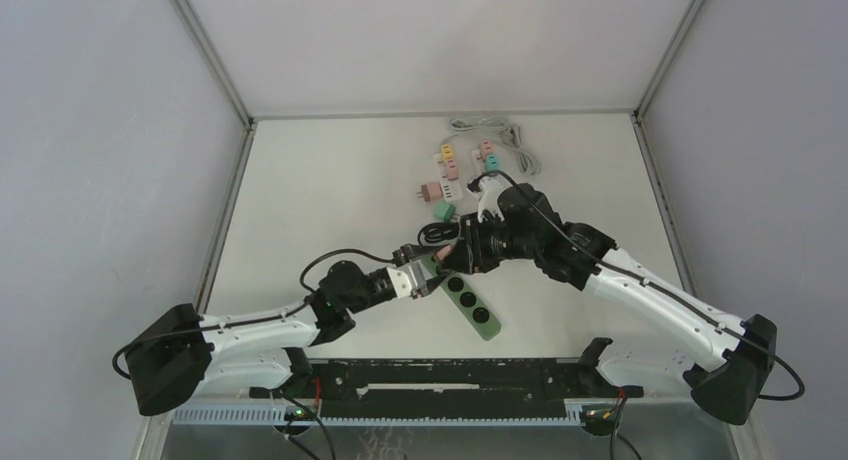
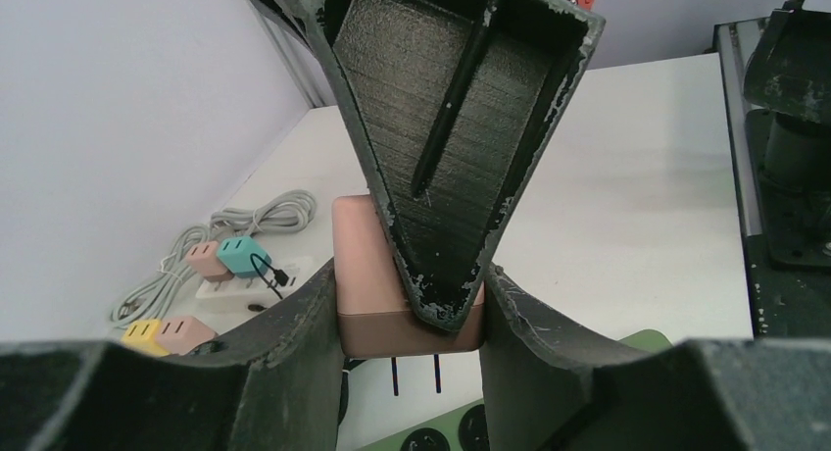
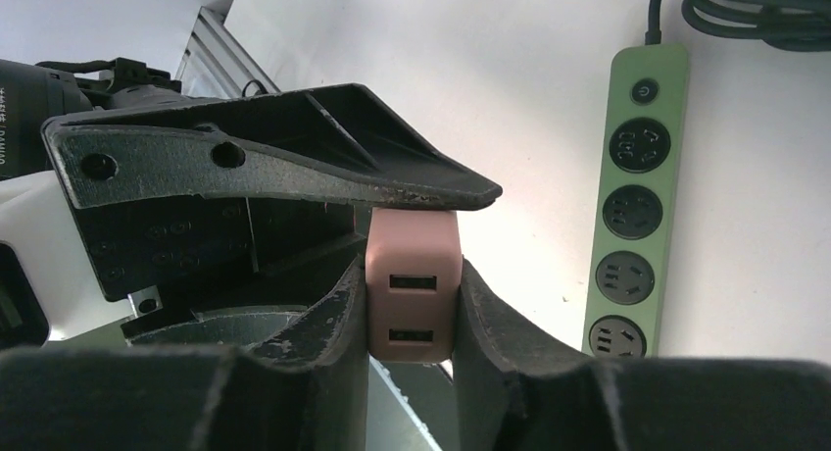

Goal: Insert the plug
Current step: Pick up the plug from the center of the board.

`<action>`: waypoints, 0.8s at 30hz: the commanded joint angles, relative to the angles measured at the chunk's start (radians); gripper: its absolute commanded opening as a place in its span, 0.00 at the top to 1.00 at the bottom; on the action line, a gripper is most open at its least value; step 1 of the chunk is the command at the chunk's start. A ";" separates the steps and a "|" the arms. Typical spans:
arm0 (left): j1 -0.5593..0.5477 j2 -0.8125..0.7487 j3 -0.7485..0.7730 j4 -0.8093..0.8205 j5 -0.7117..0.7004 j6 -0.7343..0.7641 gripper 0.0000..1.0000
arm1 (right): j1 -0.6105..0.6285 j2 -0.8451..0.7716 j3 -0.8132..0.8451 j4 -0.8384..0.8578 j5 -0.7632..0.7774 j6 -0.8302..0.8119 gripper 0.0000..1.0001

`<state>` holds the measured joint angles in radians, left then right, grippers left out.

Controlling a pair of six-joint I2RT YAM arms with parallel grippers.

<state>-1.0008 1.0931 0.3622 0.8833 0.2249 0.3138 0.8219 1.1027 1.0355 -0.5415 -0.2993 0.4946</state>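
Observation:
A pink plug (image 1: pixel 449 256) with two USB ports is held above the table between both grippers. My left gripper (image 1: pixel 433 278) is shut on its sides (image 2: pixel 367 275); the two prongs (image 2: pixel 395 376) point down, above the far end of the green power strip (image 2: pixel 642 341). My right gripper (image 1: pixel 463 252) is also shut on the plug (image 3: pixel 413 275), pinching its other pair of sides. One right finger (image 2: pixel 451 127) lies across the plug's top in the left wrist view. The power strip (image 1: pixel 470 302) lies flat with several round sockets (image 3: pixel 635 196).
Several small adapters, pink, yellow and teal (image 1: pixel 450 165), lie at the back with a white strip (image 2: pixel 245 286) and a grey cable (image 1: pixel 505 138). The power strip's black cord (image 1: pixel 437 235) is coiled behind the grippers. Side walls bound the table.

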 commanded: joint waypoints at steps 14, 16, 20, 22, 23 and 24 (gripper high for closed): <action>0.044 -0.030 -0.135 0.102 -0.159 -0.236 0.30 | -0.037 0.061 0.134 -0.048 -0.018 -0.276 1.00; 0.051 -0.053 -0.156 0.102 -0.202 -0.289 0.20 | -0.041 0.061 0.140 -0.054 -0.012 -0.324 1.00; 0.076 -0.108 -0.178 0.037 -0.314 -0.430 0.00 | -0.063 0.083 0.176 -0.093 -0.005 -0.360 1.00; 0.091 -0.143 -0.159 -0.068 -0.374 -0.499 0.00 | -0.065 0.115 0.213 -0.143 0.030 -0.373 1.00; 0.100 -0.158 -0.144 -0.128 -0.403 -0.530 0.00 | -0.065 0.135 0.232 -0.168 0.048 -0.383 1.00; 0.110 -0.173 -0.127 -0.187 -0.442 -0.566 0.00 | -0.066 0.154 0.247 -0.192 0.055 -0.392 1.00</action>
<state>-0.9222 0.9798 0.2001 0.8631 -0.0555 -0.0692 0.7639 1.2045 1.1980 -0.6662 -0.2981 0.1757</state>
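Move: Both grippers hold the pink plug in the air, its middle being within about 1 cm of each hand point. From the right hand, the middle of the green power strip is some 3 cm ahead, 4 cm to the right and 20 cm below. The black cable coil is about 19 cm ahead and 1 cm left of that hand, the green plug 25 cm ahead and 1 cm right. From the left hand, the strip's middle is 3 cm ahead and 5 cm right. Let go of the pink plug with the left gripper: spread its half-open fingers fully, and draw that hand about 6 cm left, sinking some 4 cm and edging forward, while its wrist swings round about 30 degrees, partly counter-clockwise. Keep the right gripper pinched on the plug and carry it about 3 cm forward above the power strip, tilting it slightly. ##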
